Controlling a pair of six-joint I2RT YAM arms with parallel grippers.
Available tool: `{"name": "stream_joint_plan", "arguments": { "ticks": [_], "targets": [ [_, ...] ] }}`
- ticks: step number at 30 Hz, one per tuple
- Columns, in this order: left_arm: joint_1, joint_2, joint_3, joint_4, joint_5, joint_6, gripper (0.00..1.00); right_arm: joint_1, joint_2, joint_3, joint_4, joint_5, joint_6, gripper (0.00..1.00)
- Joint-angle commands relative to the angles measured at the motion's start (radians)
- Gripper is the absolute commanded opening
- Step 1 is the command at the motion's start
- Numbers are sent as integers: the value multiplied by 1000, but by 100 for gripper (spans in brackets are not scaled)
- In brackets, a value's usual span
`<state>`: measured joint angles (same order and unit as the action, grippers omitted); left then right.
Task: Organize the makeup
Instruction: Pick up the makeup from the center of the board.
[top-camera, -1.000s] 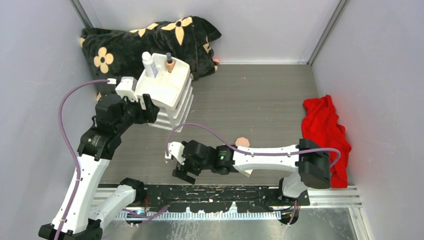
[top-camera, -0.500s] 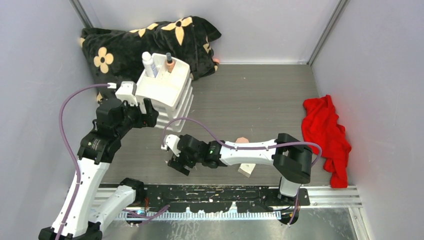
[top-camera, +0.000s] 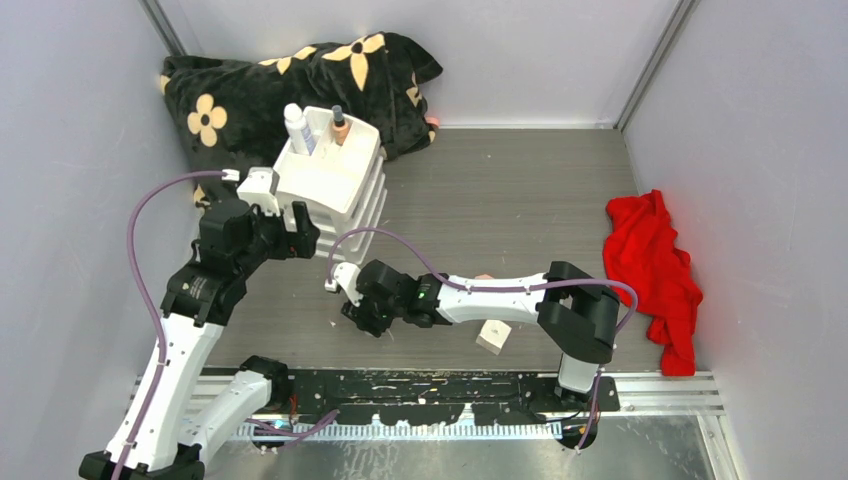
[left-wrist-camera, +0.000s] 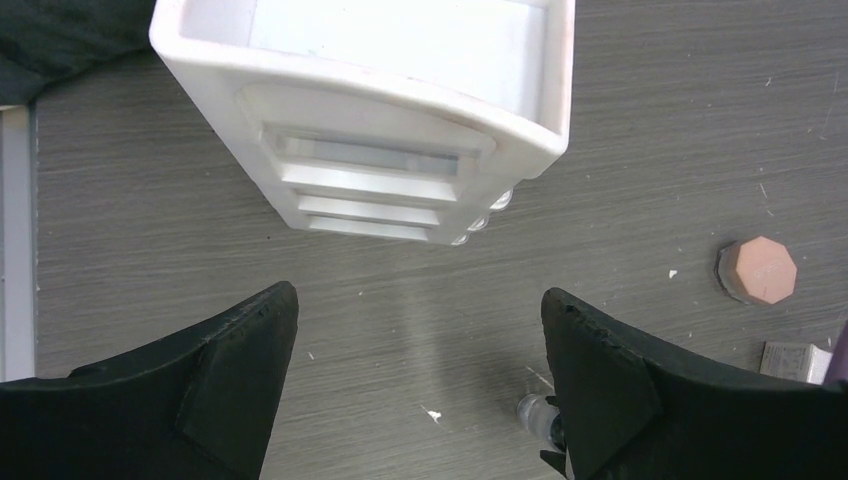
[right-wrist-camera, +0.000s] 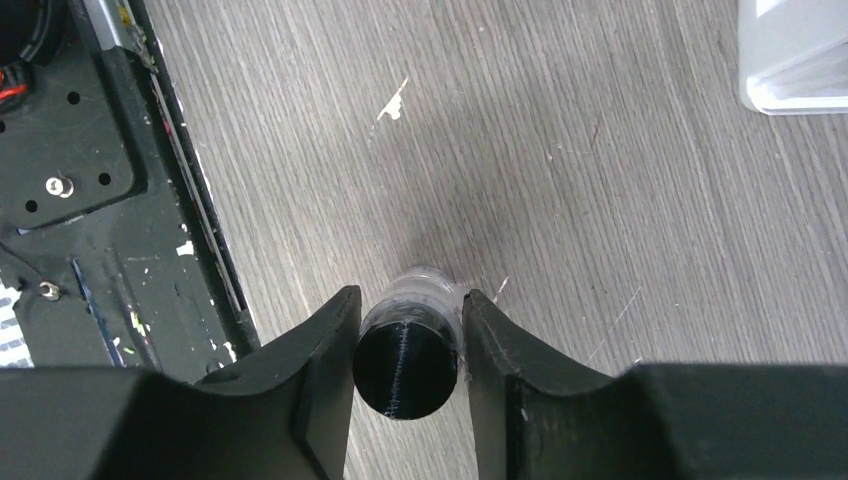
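My right gripper (top-camera: 362, 318) is shut on the small clear jar (right-wrist-camera: 407, 350), whose black lid faces the wrist camera, low over the table in front of the drawer box. The jar's clear end also shows in the left wrist view (left-wrist-camera: 535, 412). My left gripper (left-wrist-camera: 420, 298) is open and empty, above the table just in front of the white drawer box (top-camera: 335, 185). A white bottle (top-camera: 297, 128) and a tan dark-capped bottle (top-camera: 340, 125) stand in the box's top tray. The pink-brown octagonal compact (left-wrist-camera: 757, 270) and the white cube (top-camera: 491, 337) lie on the table near my right arm.
A black floral cushion (top-camera: 260, 90) lies behind the drawer box at the back left. A red cloth (top-camera: 650, 265) lies at the right. The black base rail (right-wrist-camera: 70, 180) runs along the near edge, close to the right gripper.
My right gripper has moved down and closed on the jar. My left gripper has shifted slightly right.
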<state>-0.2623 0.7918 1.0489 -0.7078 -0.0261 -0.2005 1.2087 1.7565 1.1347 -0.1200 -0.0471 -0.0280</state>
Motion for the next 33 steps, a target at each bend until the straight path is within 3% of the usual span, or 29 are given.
{"name": "stream_joint_plan", "arguments": {
  "ticks": [1,5,7,13,19,24,33],
  "targets": [
    [-2,-23,-10,49,-12,14,91,0,-15,-8,44,-26,24,31],
    [-3,-25,-13,42,-21,21,91,-6,-24,15,4,-2,4,10],
    [-3,-25,-16,36,-23,21,92,-17,-41,50,-31,2,-13,6],
    [-2,-45,-43,29,-31,21,92,-77,-70,335,-262,28,-81,7],
    [-3,-54,-38,0,-32,30,92,-144,21,694,-461,56,-147,8],
    [-1,-80,-44,-17,-42,36,92,-203,107,923,-500,67,-164,9],
    [-2,-99,-54,-35,-2,29,92,-271,265,1182,-485,93,-204,10]
  ]
}}
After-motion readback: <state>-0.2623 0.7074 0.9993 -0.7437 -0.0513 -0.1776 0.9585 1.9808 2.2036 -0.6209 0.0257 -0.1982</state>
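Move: The small black-capped bottle is already pinched between the right fingers, standing on the board. The organizer's near empty top compartment, where it is headed, lies about 23 cm ahead of that hand, 9 cm left and 17 cm up. Beyond that compartment, the white tube stands 6 cm farther ahead and 3 cm left, and the foundation bottle 8 cm ahead and 5 cm right. From the open left hand the compartment is about 11 cm ahead, 1 cm right and slightly below. The black-capped bottle comes off the board in the right fingers' unchanged pinch: after a brief pause it is carried about 25 cm up and, along with that, some 18 cm forward to the organizer's top tray, sinking about a centimetre at the end. The wrist tips the fingers flatter and turns slightly clockwise. The open, empty left hand eases back about 2 cm. ##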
